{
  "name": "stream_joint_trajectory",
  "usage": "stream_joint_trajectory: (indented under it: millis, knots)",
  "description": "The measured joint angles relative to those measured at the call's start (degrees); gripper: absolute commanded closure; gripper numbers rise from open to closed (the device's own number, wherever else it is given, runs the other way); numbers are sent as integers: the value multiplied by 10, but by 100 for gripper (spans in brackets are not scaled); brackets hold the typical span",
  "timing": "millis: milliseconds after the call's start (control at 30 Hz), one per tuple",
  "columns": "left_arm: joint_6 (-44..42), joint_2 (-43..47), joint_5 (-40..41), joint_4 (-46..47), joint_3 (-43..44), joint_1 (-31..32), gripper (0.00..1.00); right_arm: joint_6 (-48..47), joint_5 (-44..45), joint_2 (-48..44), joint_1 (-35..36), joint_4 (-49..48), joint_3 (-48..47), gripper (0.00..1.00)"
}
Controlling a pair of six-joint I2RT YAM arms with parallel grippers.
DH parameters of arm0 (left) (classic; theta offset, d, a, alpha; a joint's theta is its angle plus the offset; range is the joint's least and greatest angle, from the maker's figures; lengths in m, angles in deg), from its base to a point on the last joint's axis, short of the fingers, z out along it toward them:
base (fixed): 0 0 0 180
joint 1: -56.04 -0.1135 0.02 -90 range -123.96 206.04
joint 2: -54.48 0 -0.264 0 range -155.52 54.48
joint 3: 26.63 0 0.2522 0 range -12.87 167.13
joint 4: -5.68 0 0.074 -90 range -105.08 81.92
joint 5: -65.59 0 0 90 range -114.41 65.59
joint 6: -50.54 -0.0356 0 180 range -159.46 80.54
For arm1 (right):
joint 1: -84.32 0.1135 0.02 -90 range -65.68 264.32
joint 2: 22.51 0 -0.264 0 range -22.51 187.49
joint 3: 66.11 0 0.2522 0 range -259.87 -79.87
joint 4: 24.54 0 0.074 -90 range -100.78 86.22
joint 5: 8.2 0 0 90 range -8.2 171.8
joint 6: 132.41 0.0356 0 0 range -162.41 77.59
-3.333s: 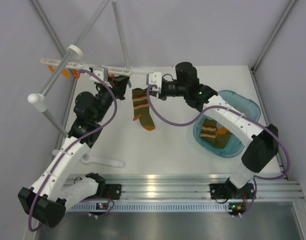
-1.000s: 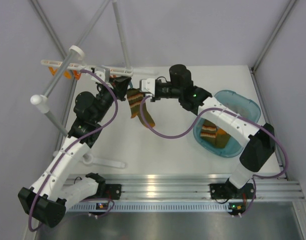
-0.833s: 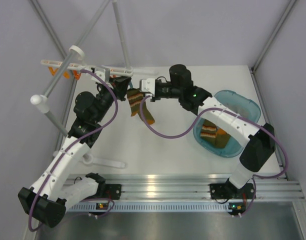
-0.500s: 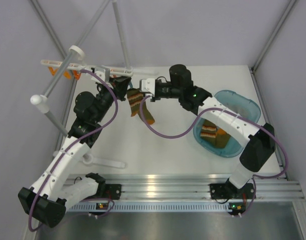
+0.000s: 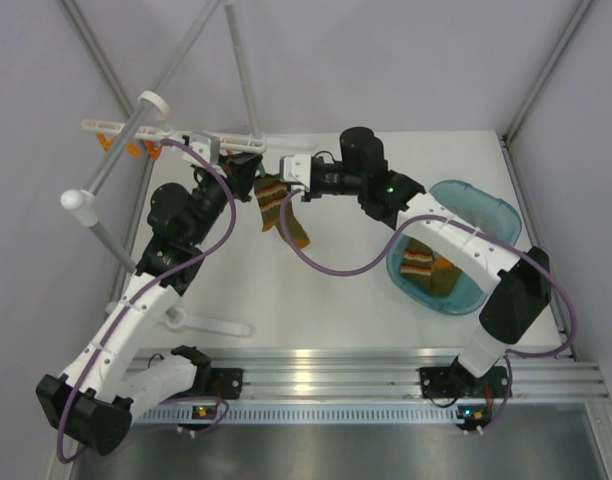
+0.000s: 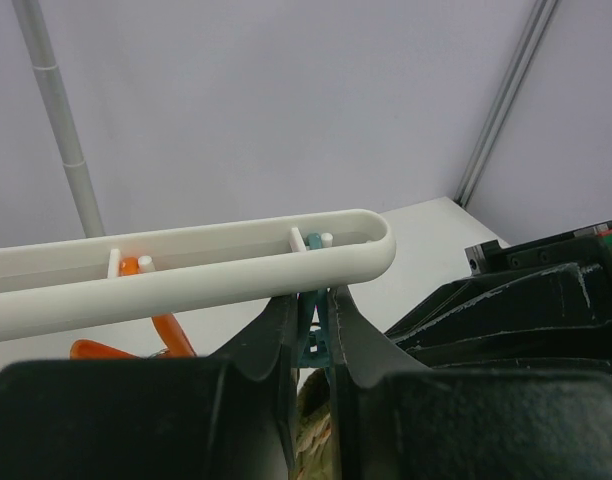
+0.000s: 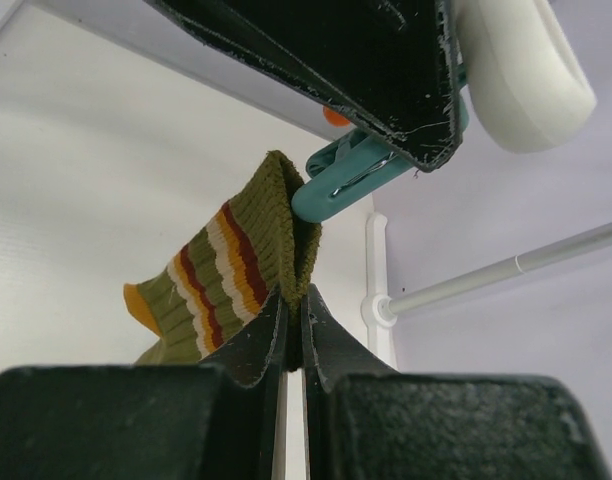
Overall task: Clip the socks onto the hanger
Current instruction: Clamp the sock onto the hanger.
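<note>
The hanger (image 6: pixel 186 265) is a thin white bar with orange and teal clips under it, seen in the top view (image 5: pixel 136 130) at the back left. My left gripper (image 6: pixel 314 300) is shut on a teal clip (image 6: pixel 314 340) at the bar's rounded end. My right gripper (image 7: pixel 294 300) is shut on the cuff of a striped olive sock (image 7: pixel 226 265). It holds the cuff against the mouth of the teal clip (image 7: pixel 356 180). In the top view the sock (image 5: pixel 278 210) hangs between the left gripper (image 5: pixel 251 165) and the right gripper (image 5: pixel 284 180). Another sock (image 5: pixel 423 265) lies in the basin.
A teal basin (image 5: pixel 486 215) sits at the table's right. Thick grey-white poles with round caps (image 5: pixel 146 102) cross the hanger at the left. An orange clip (image 6: pixel 166 335) hangs beside the teal one. A white bracket (image 5: pixel 201 322) lies near the left arm.
Since about three seconds ago my right gripper has carried the sock left, up to the clip held by my left gripper. Over the last second my right gripper has shifted and turned slightly.
</note>
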Motion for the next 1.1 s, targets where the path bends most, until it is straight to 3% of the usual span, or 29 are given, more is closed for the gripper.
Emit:
stream_joint_trajectory:
  millis: [833,1000,1033,1100]
  knots:
    - [-9,-2,9,-5,0,0,100,6,-3,-25,-15,-4,-15,100]
    - [-7,-2,7,-6,0,0,75,12,-4,-26,-17,-5,-15,100]
    - [-7,-2,5,-6,0,0,65,15,-4,-26,-18,-5,-15,100]
    - [-2,-2,-8,-7,0,1,59,17,-5,-26,-18,-5,-16,100]
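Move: The left hand is shut on the handles of the teal clip, whose middle is about 2 cm below its hand point; the hanger's right end is some 2 cm above and 1 cm ahead, and an orange clip hangs about 6 cm left and 2 cm ahead. From the right hand, pinching the sock, the teal clip is roughly 3 cm left, 1 cm back and 5 cm above, with the hanger's end about 9 cm above, 3 cm left and level fore-and-aft. Upward, in two short lifts of about 3.5 cm in all, the right hand carries the pinched top of the sock higher at the teal clip's jaws, drawing some 1.5 cm to the right during the second. The left hand all but stays in place squeezing the handles, then at the very end eases its fingers partly open while the right keeps its pinch. ##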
